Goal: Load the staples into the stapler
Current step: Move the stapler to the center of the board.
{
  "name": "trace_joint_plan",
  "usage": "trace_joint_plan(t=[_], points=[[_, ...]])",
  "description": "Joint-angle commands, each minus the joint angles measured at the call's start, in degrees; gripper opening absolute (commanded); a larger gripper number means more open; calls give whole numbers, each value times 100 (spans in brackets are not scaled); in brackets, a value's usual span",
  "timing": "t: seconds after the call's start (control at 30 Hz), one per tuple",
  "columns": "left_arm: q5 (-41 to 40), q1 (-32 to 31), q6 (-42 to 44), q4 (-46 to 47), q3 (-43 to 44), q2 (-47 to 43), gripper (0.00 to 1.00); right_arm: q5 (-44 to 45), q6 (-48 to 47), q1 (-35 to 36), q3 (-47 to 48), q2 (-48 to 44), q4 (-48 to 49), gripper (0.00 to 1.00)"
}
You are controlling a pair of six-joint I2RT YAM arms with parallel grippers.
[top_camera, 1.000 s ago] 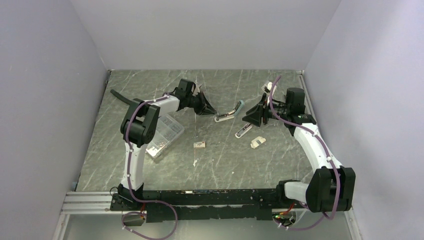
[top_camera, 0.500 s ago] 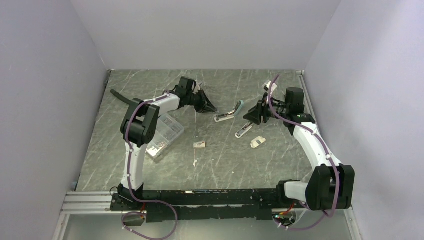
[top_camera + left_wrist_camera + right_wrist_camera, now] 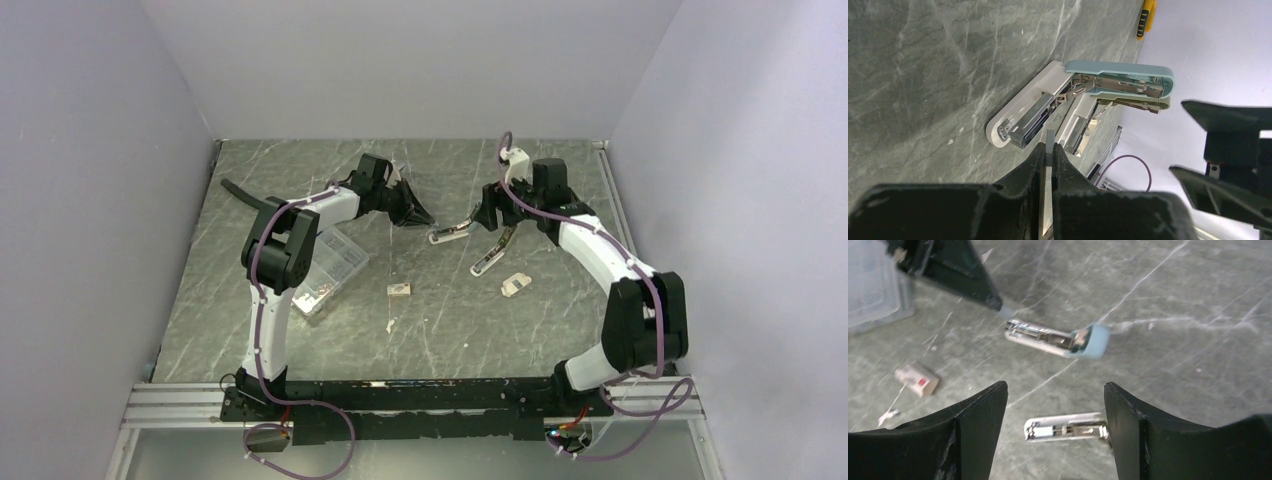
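Observation:
An open stapler with a teal top [image 3: 468, 222] [image 3: 1118, 82] [image 3: 1058, 337] lies mid-table, its metal channel exposed. My left gripper [image 3: 428, 219] [image 3: 1049, 150] is shut on a thin grey strip [image 3: 1049, 140], whose tip sits just short of the stapler's front end. My right gripper [image 3: 490, 222] [image 3: 1055, 390] hovers open by the teal top, and a second, silver stapler [image 3: 489, 262] [image 3: 1065, 430] shows between its fingers. The staples, a small white box with a red mark [image 3: 400, 289] [image 3: 918, 379], lie on the table nearer the arms' bases.
A clear plastic compartment case [image 3: 330, 265] [image 3: 873, 290] sits by the left arm. A small white piece [image 3: 515, 285] lies right of the silver stapler. A yellow and black tool [image 3: 1146, 17] lies near the far wall. White scraps [image 3: 390, 325] dot the table.
My right arm has swung left toward the teal stapler, and its jaws have spread wider. The left gripper has stayed put, still shut on the strip.

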Motion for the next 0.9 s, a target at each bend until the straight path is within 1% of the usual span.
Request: trace_joint_plan(t=[0.0, 0.1, 0.3, 0.47, 0.6, 0.67, 0.8, 0.87], points=[[88, 3, 118, -5, 78, -258, 3, 883, 147, 87, 689, 479, 224, 75], [104, 16, 120, 8, 51, -293, 3, 1052, 173, 117, 1012, 837, 114, 75], [151, 48, 118, 52, -32, -381, 3, 897, 360, 174, 1351, 1429, -9, 75], [167, 93, 137, 75, -102, -465, 3, 767, 510, 230, 1406, 1700, -13, 69], [165, 128, 175, 73, -209, -537, 3, 669, 818, 240, 1434, 1828, -49, 60], [164, 131, 224, 69, -254, -579, 3, 563, 918, 242, 1387, 1803, 27, 54], [273, 139, 233, 186, -457, -713, 3, 437, 1184, 261, 1194, 1619, 193, 35], [342, 135, 190, 323, -634, -816, 3, 418, 1392, 293, 1037, 1502, 256, 29]])
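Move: The blue stapler's raised lid lies some 5 cm ahead of the right hand, 2 cm to its left and about 7 cm below; the stapler's base lies about 2 cm ahead, 8 cm left and 13 cm below that hand. The olive stapler is roughly 3 cm back, 1 cm right and 12 cm below. From the left hand, still holding the staple strip, the lid is some 10 cm right, 2 cm ahead and about level. The right hand goes forward, then down, about 5 cm each, closing its fingers round the blue stapler's lid. ##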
